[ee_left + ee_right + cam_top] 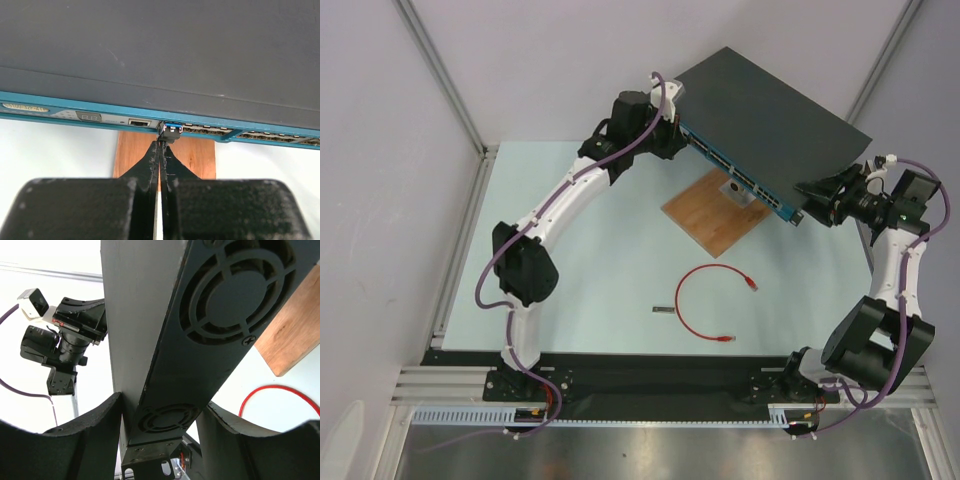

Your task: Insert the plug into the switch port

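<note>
The red patch cable (682,305) lies loose on the table, one plug (750,283) at its right end and another (724,339) at its near end; no gripper touches it. The dark-grey switch (770,120) sits at the back right, its teal front face (60,102) lined with switch ports (207,130). My left gripper (163,141) is shut, its tips against a small dark module with a blue bar (171,129) seated in the front face. My right gripper (164,400) straddles the switch's right end (210,340), one finger on each side.
A brown wooden board (715,212) lies under the switch's front edge. A small grey metal piece (663,311) rests left of the cable. White walls with metal rails enclose the table at the left and back.
</note>
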You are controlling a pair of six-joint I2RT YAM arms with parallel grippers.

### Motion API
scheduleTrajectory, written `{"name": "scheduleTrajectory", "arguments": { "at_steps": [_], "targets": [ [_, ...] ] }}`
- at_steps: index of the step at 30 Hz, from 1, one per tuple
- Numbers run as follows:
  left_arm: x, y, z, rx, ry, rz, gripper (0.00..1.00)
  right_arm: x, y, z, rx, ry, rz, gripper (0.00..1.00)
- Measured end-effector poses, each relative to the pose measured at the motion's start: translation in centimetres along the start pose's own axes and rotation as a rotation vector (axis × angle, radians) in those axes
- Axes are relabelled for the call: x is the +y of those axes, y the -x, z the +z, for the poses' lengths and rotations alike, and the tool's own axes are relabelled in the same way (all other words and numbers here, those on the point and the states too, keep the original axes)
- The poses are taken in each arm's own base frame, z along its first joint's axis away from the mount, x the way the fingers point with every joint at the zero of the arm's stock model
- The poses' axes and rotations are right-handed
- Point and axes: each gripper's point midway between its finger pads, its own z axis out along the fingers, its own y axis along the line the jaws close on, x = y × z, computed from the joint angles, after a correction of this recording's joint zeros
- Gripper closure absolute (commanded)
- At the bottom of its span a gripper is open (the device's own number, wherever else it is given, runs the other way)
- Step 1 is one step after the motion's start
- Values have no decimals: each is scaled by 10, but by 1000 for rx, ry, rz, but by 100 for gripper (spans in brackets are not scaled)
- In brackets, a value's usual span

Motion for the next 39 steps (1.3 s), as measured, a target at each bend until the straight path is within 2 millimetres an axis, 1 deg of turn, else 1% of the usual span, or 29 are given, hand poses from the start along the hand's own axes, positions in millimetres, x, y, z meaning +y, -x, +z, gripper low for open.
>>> {"name": "scheduleTrajectory", "arguments": {
  "at_steps": [4, 6, 7, 9, 10, 12, 13, 15, 17, 18, 21, 26, 27, 29, 33, 35, 36, 37, 38, 39],
  "targets": [
    [0, 0, 0, -1, 1, 0, 100, 0, 1, 0, 1, 0, -1, 100],
    [0, 0, -1, -9, -1, 4, 97, 0, 1, 0, 2, 0, 1, 100],
    [0, 0, -1, -18, -3, 7, 90, 0, 1, 0, 3, 0, 3, 100],
    [0, -1, -3, -43, -4, 20, 79, -1, 2, -2, 0, 0, 6, 100],
    [0, -1, -4, -56, -5, 29, 70, -1, 3, -2, -1, 0, 7, 100],
    [3, -2, -6, -91, -6, 49, 65, -3, 4, -3, -1, 3, 7, 100],
    [4, -2, -7, -108, -9, 58, 60, -3, 5, -4, 0, 5, 9, 100],
    [-1, -7, -9, -129, -44, 76, 57, -3, 6, -4, 3, 11, 6, 100],
    [-13, -20, -13, -125, -91, 96, 52, -3, 8, -5, 4, 15, 7, 100],
    [-19, -31, -18, -108, -117, 109, 51, -4, 9, -5, 5, 18, 9, 100],
    [-33, -52, -34, -80, -172, 151, 47, -4, 11, -6, 8, 23, 12, 100],
    [-45, -70, -57, -64, -244, 233, 40, -5, 17, -7, 5, 30, 12, 100],
    [-48, -75, -61, -59, -262, 250, 36, -5, 18, -7, 5, 31, 13, 100],
    [-51, -85, -63, -40, -294, 292, 31, -6, 21, -7, 3, 32, 16, 100],
    [-56, -106, -63, 21, -334, 364, 26, -6, 24, -8, -1, 33, 11, 100],
    [-61, -120, -60, 56, -356, 409, 25, -6, 24, -8, -2, 33, 10, 100],
    [-66, -129, -58, 76, -374, 434, 26, -6, 24, -7, -1, 33, 8, 96],
    [-73, -140, -54, 100, -395, 460, 26, -6, 23, -7, 1, 33, 7, 85],
    [-81, -151, -51, 125, -420, 483, 26, -5, 23, -7, 2, 33, 3, 79],
    [-86, -166, -45, 163, -444, 503, 26, -5, 23, -7, 0, 31, 1, 68]
  ]
}}
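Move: The left hand's shut fingertips are at the rear of the plug in the switch port, about 1 cm ahead and 1 cm right. The last loose plug lies on the table some 26 cm back, 3 cm left and 29 cm below; at that level the red cable's middle is 25 cm back and 10 cm right, and the wooden board 7 cm ahead and 14 cm right. From the right hand, that loose plug is 13 cm back, 34 cm left, 28 cm below. The left fingertips come free of the plug in the port and open wide; after a brief pause the hand backs away from the switch's front, about 15 cm back and 12 cm down towards the loose plug on the table, turning clockwise some 35 degrees. The right hand keeps its grip on the switch's end while easing about 2 cm to its right and 1 cm forward. ##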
